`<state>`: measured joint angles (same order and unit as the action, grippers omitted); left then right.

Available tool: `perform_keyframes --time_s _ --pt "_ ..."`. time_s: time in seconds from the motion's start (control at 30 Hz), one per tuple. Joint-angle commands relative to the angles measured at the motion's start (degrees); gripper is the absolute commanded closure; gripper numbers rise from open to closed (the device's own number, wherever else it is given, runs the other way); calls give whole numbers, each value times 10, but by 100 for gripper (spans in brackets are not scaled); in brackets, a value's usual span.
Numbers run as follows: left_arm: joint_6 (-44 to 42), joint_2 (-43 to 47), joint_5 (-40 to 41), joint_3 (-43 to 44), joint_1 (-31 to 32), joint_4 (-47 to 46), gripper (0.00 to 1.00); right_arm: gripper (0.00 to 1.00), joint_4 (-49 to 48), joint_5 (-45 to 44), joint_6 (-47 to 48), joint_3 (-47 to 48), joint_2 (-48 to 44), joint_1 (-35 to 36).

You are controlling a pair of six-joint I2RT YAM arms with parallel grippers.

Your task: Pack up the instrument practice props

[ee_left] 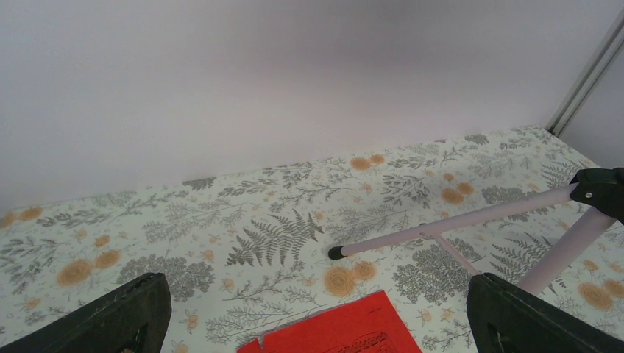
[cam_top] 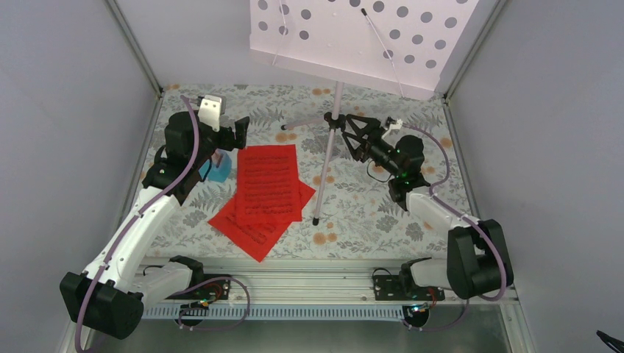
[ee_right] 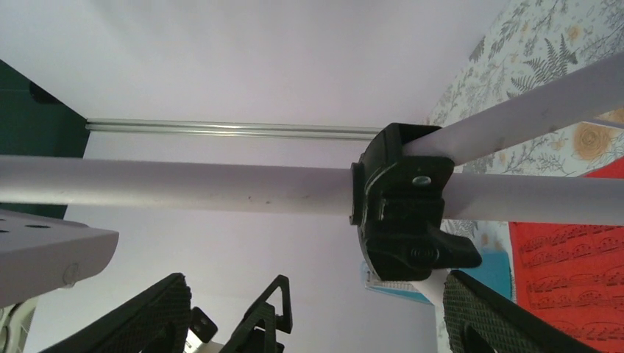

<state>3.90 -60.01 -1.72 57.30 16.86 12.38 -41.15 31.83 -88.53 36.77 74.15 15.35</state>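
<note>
The pale lilac music stand stands at the back; its perforated desk [cam_top: 353, 37] is high above the pole [cam_top: 335, 103]. My right gripper [cam_top: 349, 137] is open, just right of the pole by the black leg clamp [ee_right: 401, 213]. The pole [ee_right: 184, 184] crosses beyond its fingertips [ee_right: 140, 316], not between them. Red sheet-music pages [cam_top: 265, 191] lie overlapped on the table. My left gripper [cam_top: 241, 131] is open and empty above the pages' far edge [ee_left: 346, 331], facing a stand leg [ee_left: 456, 224]. The light-blue metronome [cam_top: 218, 165] sits beside the left arm, partly hidden; it also shows in the right wrist view [ee_right: 486, 268].
The table has a floral cloth [cam_top: 383, 213] and grey walls on three sides. The stand's front leg [cam_top: 322, 184] reaches down to the right of the pages. A metal rail [cam_top: 309, 272] runs along the near edge by the arm bases.
</note>
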Motion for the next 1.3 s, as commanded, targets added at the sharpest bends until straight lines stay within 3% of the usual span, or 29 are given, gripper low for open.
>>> perform_keyframes --time_s 0.0,0.33,0.93,1.27 --pt "5 0 -4 6 -1 -5 0 20 -36 16 -42 33 24 7" --pt "5 1 -4 6 -1 -4 0 29 -67 16 -79 20 47 11" --pt "6 1 -5 7 -1 -3 0 29 -42 -3 -68 7 32 23" --pt "5 3 -4 7 -1 -3 0 49 -59 -7 -70 19 69 23"
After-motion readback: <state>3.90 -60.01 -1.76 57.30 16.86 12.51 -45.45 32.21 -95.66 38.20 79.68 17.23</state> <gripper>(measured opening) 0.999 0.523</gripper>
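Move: The right hand points forward-left at the music stand's black hub, which lies about 5 cm ahead of its finger pads, 4 cm to the left and some 2 cm lower. The foot of the stand's near leg is on the table roughly 17 cm back from this hand, 10 cm left; the upper red sheet lies about 3 cm back and 28 cm left, both some 28 cm below. From the left hand the hub is about 6 cm ahead, 27 cm right and 6 cm lower. The right hand eases in on the music stand's hub, first about 1 cm forward and a little left, then on to the left for nearly 2 cm leftward in all, its wrist turning just some 5 to 10 degrees and the fingertips bearing on the hub. At the end it sinks about 1 cm while the fingers, one above the other, draw in from about four-fifths open to about half, closing around the lower part of the hub by its knob. ##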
